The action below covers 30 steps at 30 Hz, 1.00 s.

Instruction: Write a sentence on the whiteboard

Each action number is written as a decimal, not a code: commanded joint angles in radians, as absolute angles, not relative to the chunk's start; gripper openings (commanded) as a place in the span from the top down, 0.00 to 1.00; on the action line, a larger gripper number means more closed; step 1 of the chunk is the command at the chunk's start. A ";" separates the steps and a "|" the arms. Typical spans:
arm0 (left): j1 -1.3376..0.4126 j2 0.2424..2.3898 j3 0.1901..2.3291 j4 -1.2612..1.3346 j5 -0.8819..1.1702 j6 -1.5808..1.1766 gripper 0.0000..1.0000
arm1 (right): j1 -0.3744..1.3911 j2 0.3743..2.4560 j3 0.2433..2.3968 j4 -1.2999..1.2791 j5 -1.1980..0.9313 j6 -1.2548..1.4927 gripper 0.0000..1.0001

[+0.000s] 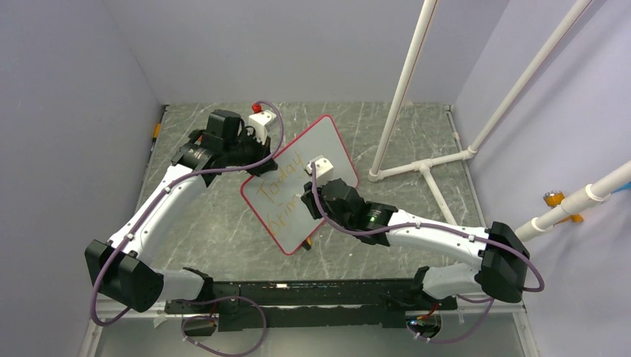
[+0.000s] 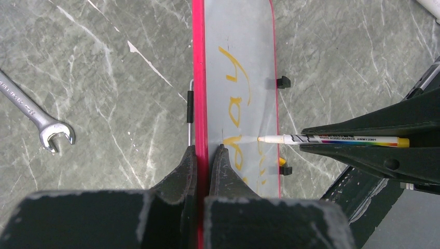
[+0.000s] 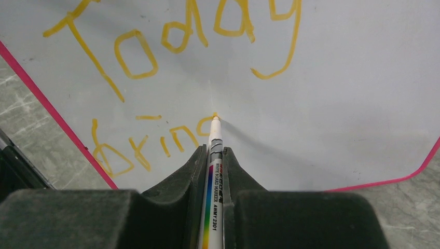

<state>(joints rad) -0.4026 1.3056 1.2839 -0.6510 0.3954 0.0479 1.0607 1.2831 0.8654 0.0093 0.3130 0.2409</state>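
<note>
The whiteboard, white with a thin red-pink frame, is held tilted above the table. My left gripper is shut on its upper left frame edge; in the left wrist view the fingers clamp the red frame. My right gripper is shut on a white marker with a rainbow stripe. The marker's tip touches the board at the end of the second line. The sentence reads "Today" in orange-yellow, with "brin" below it. The marker also shows from the side.
A steel wrench lies on the grey marbled table left of the board. A white pipe frame stands at the back right. Two black clips sit on the board's lower right edge. Walls close in on the left, back and right.
</note>
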 commanded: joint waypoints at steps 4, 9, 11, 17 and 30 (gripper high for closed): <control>-0.400 1.310 1.261 -0.700 0.221 0.154 1.00 | 1.060 1.265 0.799 0.030 0.305 0.279 1.00; -0.400 1.312 1.261 -0.701 0.221 0.153 1.00 | 1.060 1.254 0.761 0.023 0.294 0.296 1.00; -0.400 1.313 1.261 -0.701 0.221 0.154 1.00 | 1.062 1.253 0.748 0.021 0.288 0.301 1.00; -0.400 1.316 1.262 -0.702 0.221 0.154 1.00 | 1.071 1.250 0.716 0.022 0.279 0.315 1.00; -0.401 1.318 1.261 -0.702 0.218 0.154 1.00 | 1.092 1.272 0.762 0.044 0.243 0.322 1.00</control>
<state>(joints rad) -0.4023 1.3060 1.2839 -0.6514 0.3946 0.0479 1.0782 1.2491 0.7189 -0.0017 0.2935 0.3008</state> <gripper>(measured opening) 0.043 0.138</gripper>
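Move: The right hand holds the marker with its tip on the board at the top right of the "g" just begun. The blank patch for the tail's end lies about 8 cm below that hand, 1 cm ahead and 1 cm left; from the left hand, some 6 cm back, 11 cm right and 13 cm lower. From the right hand, "brin" sits level in reach, 7 cm left, 3 cm lower; "Today" 5 cm ahead, 7 cm left, 4 cm higher; the board's lower edge 1 cm back, 1 cm right, 12 cm down. Downward along the tilted board, also back and to its right, the right hand draws the marker some 6 cm from the g's bowl towards the board's lower edge, easing almost to a stop at the end. The wrist tips down about 5 degrees, the grip is kept, and the tip is on the board at both ends; the left hand stays put, still pinching the upper edge. ##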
